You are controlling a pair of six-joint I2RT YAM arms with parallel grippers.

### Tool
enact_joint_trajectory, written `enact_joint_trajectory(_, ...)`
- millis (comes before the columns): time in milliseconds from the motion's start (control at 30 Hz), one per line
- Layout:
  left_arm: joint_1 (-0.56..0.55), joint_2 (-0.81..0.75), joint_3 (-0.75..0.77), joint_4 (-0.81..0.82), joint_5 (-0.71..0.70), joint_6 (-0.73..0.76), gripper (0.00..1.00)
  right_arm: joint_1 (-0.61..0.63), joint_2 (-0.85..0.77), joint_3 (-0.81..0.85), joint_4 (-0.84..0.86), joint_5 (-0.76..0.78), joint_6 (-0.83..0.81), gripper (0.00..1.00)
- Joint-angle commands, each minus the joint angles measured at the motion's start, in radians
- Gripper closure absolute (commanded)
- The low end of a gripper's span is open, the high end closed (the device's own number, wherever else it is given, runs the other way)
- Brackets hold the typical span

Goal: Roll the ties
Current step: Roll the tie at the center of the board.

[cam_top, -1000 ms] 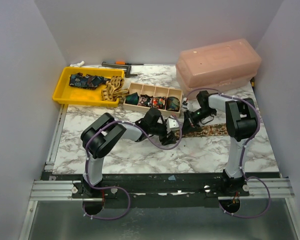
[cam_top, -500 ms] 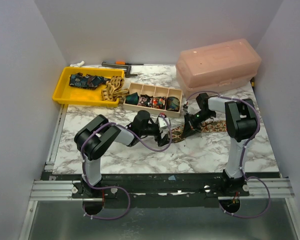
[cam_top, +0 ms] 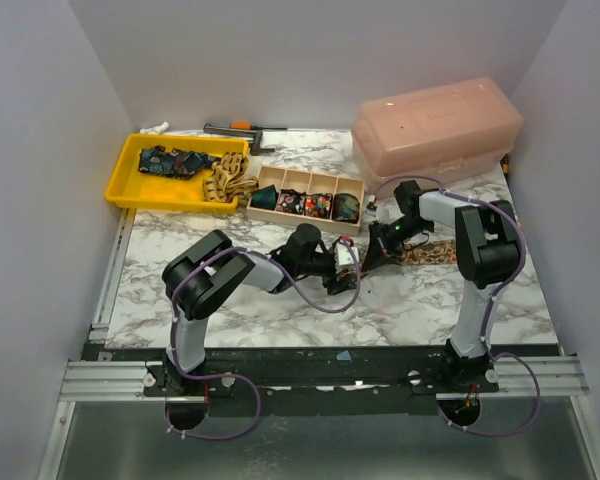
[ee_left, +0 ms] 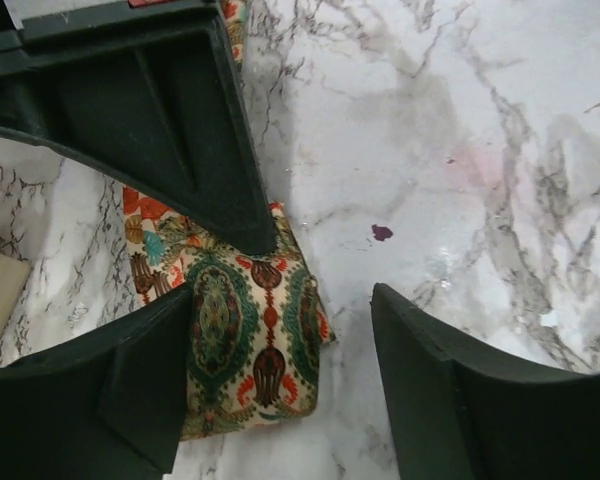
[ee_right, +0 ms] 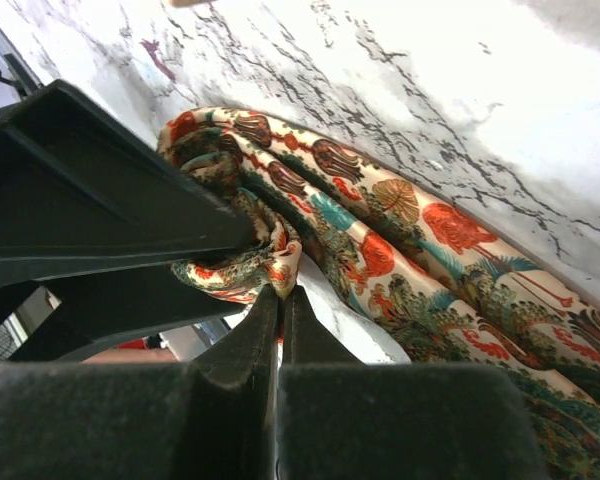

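One tie (cam_top: 430, 255), cream cloth with red and green ornaments, lies across the marble table (cam_top: 280, 310) between the arms. My right gripper (cam_top: 370, 255) is shut on a fold of it; in the right wrist view the jaws (ee_right: 280, 292) pinch the bunched cloth (ee_right: 430, 260) just above the table. My left gripper (cam_top: 345, 278) is open beside it. In the left wrist view the tie's folded-over end (ee_left: 250, 340) lies against the left finger (ee_left: 130, 400), with bare marble up to the right finger (ee_left: 450, 400). The right gripper's dark fingers (ee_left: 160, 120) cross above it.
A yellow tray (cam_top: 130, 190) at the back left holds a dark blue tie (cam_top: 170, 160) and a tan one (cam_top: 225, 180). A wooden divided box (cam_top: 305, 180) with several rolled ties stands beside it. A pink lidded box (cam_top: 435, 125) fills the back right.
My left gripper drew back to the left, then came right and nearer again, its jaws wider than before. The tie's loose end is drawn back toward the right gripper, which kept its pinch.
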Motion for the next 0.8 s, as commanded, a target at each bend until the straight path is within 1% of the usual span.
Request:
enact_joint_trajectory(0, -0.016, 0.048, 0.055, -0.097, -0.111, 0.053, 0.39, 0.008, -0.047, -0.008, 0.012, -0.057, -0.011, 1.00)
enact_joint_trajectory(133, -0.016, 0.058, 0.053, -0.125, -0.158, 0.067, 0.57, 0.011, -0.061, -0.009, 0.001, -0.107, -0.017, 1.00)
enact_joint_trajectory(233, -0.013, 0.045, 0.024, -0.118, -0.137, 0.072, 0.73, 0.009, -0.065, 0.011, -0.047, -0.136, -0.044, 0.99)
enact_joint_trajectory(300, -0.012, 0.024, -0.010, -0.088, -0.103, 0.070, 0.82, 0.000, -0.064, 0.030, -0.083, -0.125, -0.067, 0.90)
enact_joint_trajectory(367, -0.007, 0.008, -0.038, -0.070, -0.043, 0.062, 0.88, -0.034, -0.067, 0.047, -0.081, -0.107, -0.064, 0.78)
enact_joint_trajectory(400, -0.005, 0.002, -0.048, -0.063, -0.025, 0.056, 0.89, -0.051, -0.067, 0.056, -0.067, -0.089, -0.051, 0.74)
enact_joint_trajectory(433, -0.005, -0.002, -0.053, -0.059, -0.006, 0.047, 0.91, -0.066, -0.067, 0.061, -0.051, -0.069, -0.040, 0.73)
enact_joint_trajectory(500, -0.003, -0.011, -0.059, -0.054, 0.021, 0.029, 0.93, -0.071, -0.067, 0.059, -0.025, 0.006, -0.024, 0.72)
enact_joint_trajectory(600, 0.004, -0.031, -0.067, -0.027, 0.065, -0.009, 0.92, -0.069, -0.068, 0.021, 0.015, 0.124, -0.010, 0.72)
enact_joint_trajectory(767, 0.010, -0.071, -0.066, 0.008, 0.128, -0.087, 0.91, -0.065, -0.038, -0.031, 0.018, 0.271, -0.056, 0.73)
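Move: The tie's rolled end lies between my left hand's open fingers, about 1 cm ahead, 1 cm right and 2 cm below. My right hand still pinches it, its middle some 2 cm left, 1 cm back and 1 cm below. The tie's flat length has its middle about 13 cm right of my right hand and 3 cm ahead. The compartment box sits some 18 cm ahead and 11 cm left of my left hand. I slip my left hand forward and about 2 cm down, closing its fingers on the rolled end, then draw it back some 3 cm and slightly left. Meanwhile my right hand lifts about 2.5 cm, opens a little to let go of the roll, and swings right and forward, sinking again over the flat tie just beyond. ##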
